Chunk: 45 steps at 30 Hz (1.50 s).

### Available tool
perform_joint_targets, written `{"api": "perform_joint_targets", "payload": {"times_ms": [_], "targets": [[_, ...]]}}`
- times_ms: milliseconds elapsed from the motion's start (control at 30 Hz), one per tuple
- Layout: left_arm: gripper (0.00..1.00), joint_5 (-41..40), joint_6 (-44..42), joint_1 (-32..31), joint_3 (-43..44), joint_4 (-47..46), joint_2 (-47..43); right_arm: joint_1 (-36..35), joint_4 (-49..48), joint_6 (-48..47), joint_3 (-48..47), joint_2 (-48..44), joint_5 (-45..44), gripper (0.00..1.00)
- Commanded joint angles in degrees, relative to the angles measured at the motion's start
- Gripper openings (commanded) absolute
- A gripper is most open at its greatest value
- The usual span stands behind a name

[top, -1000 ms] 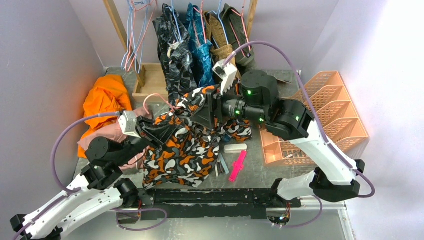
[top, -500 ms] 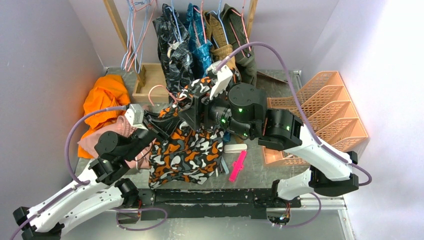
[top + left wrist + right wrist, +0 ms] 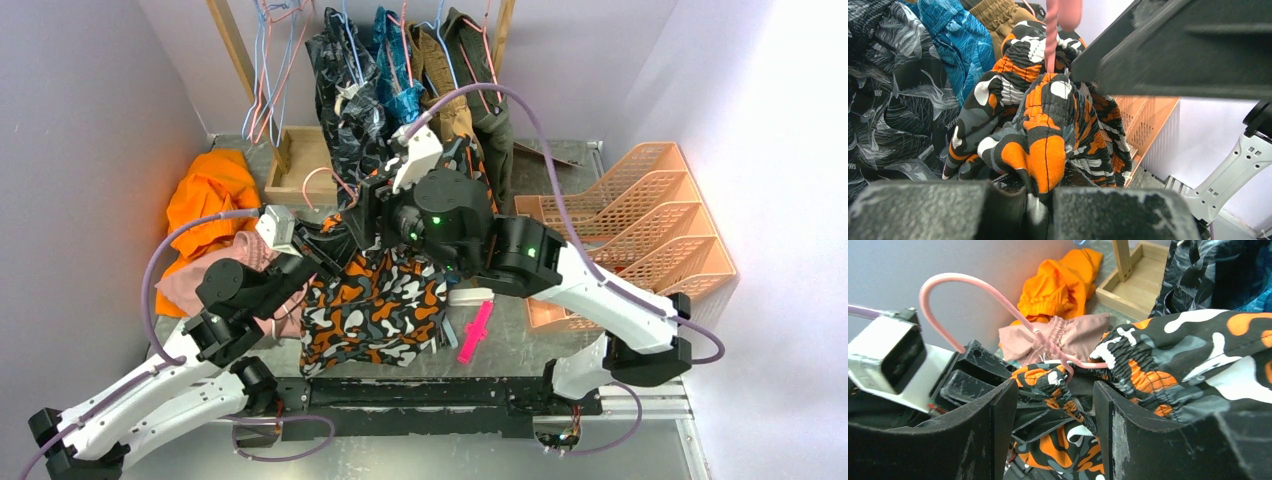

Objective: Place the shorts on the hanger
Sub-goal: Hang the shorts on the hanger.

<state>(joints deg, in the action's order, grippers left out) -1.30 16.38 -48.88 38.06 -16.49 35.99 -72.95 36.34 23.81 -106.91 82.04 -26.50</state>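
The shorts [image 3: 375, 305], in orange, black, white and grey camouflage, hang in a bunch off the table's middle. Their gathered waistband [image 3: 1048, 100] is threaded on the pink wire hanger [image 3: 963, 282], whose hook [image 3: 312, 180] rises just behind my left gripper. My left gripper [image 3: 1040, 197] is shut on a fold of the shorts and holds it up just below the hanger's neck [image 3: 1051, 30]. My right gripper [image 3: 1053, 392] is open, its fingers on either side of a strand of waistband without pinching it. It sits directly above the left gripper [image 3: 325, 245].
A plain pink pair [image 3: 215, 275] and an orange cloth [image 3: 210, 195] lie at the left. Several garments [image 3: 400, 90] hang on a wooden rack with a box base [image 3: 300, 160] at the back. An orange file tray [image 3: 650, 230] stands right. A pink clip [image 3: 475, 330] lies near the front.
My right arm has swung left and toward the back, over the shorts. My left gripper has moved slightly toward the back with the fabric, so the shorts hang more bunched.
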Motion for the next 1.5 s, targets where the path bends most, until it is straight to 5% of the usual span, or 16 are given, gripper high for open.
{"api": "perform_joint_targets", "payload": {"times_ms": [0,200,367,767,1000,1133,1300,1467], "targets": [[0.07,-0.95,-0.72,0.11,1.81,-3.19,-0.69,-0.52,-1.2,1.63,-0.36,1.53,-3.45,0.61],[0.07,0.23,-0.69,0.14,1.84,-1.98,-1.03,-0.64,-2.66,0.97,0.35,1.93,-3.5,0.61],[0.07,2.54,-2.26,0.11,3.86,7.11,-3.06,-0.66,-2.89,-7.93,0.72,-3.34,8.3,0.61],[0.07,27.26,-5.58,0.11,15.01,31.88,-7.68,-0.6,13.16,-25.34,7.74,-15.55,20.91,0.58],[0.07,31.82,-7.03,0.13,21.04,38.99,-4.23,-0.61,12.14,-27.33,11.6,-16.85,26.31,0.53],[0.07,32.78,-7.38,0.12,21.78,39.72,-2.98,-0.58,11.23,-28.02,12.14,-18.26,27.88,0.37],[0.07,32.77,-7.29,0.11,20.98,38.33,-2.78,-0.57,11.5,-27.71,12.47,-18.95,28.42,0.03],[0.07,33.25,-7.92,0.15,21.24,38.88,-2.02,-0.6,9.22,-26.52,13.74,-20.27,28.58,0.0]]}}
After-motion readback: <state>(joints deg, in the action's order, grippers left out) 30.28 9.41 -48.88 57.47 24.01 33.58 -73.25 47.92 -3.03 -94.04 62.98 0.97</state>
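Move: The far part of the shorts' bunched waistband, still free, lies about 6 cm ahead of the open right hand, 3 cm to its right and some 4 cm lower. From that hand the hanger's hook is roughly 4 cm ahead and 5 cm left at its height; the near waistband in the left fingers is 5 cm back, 3 cm left and 7 cm below. From the left hand, the far waistband is about 10 cm ahead, 6 cm right, 3 cm up. Drawing back about 12 cm, the left hand keeps its pinch on waistband and hanger, turning clockwise some 30 degrees and rolling left side up. The right dips slightly ahead, swings back and right over a small arch, turning counter-clockwise, then comes down on the far waistband and shuts its fingers on the cloth. ##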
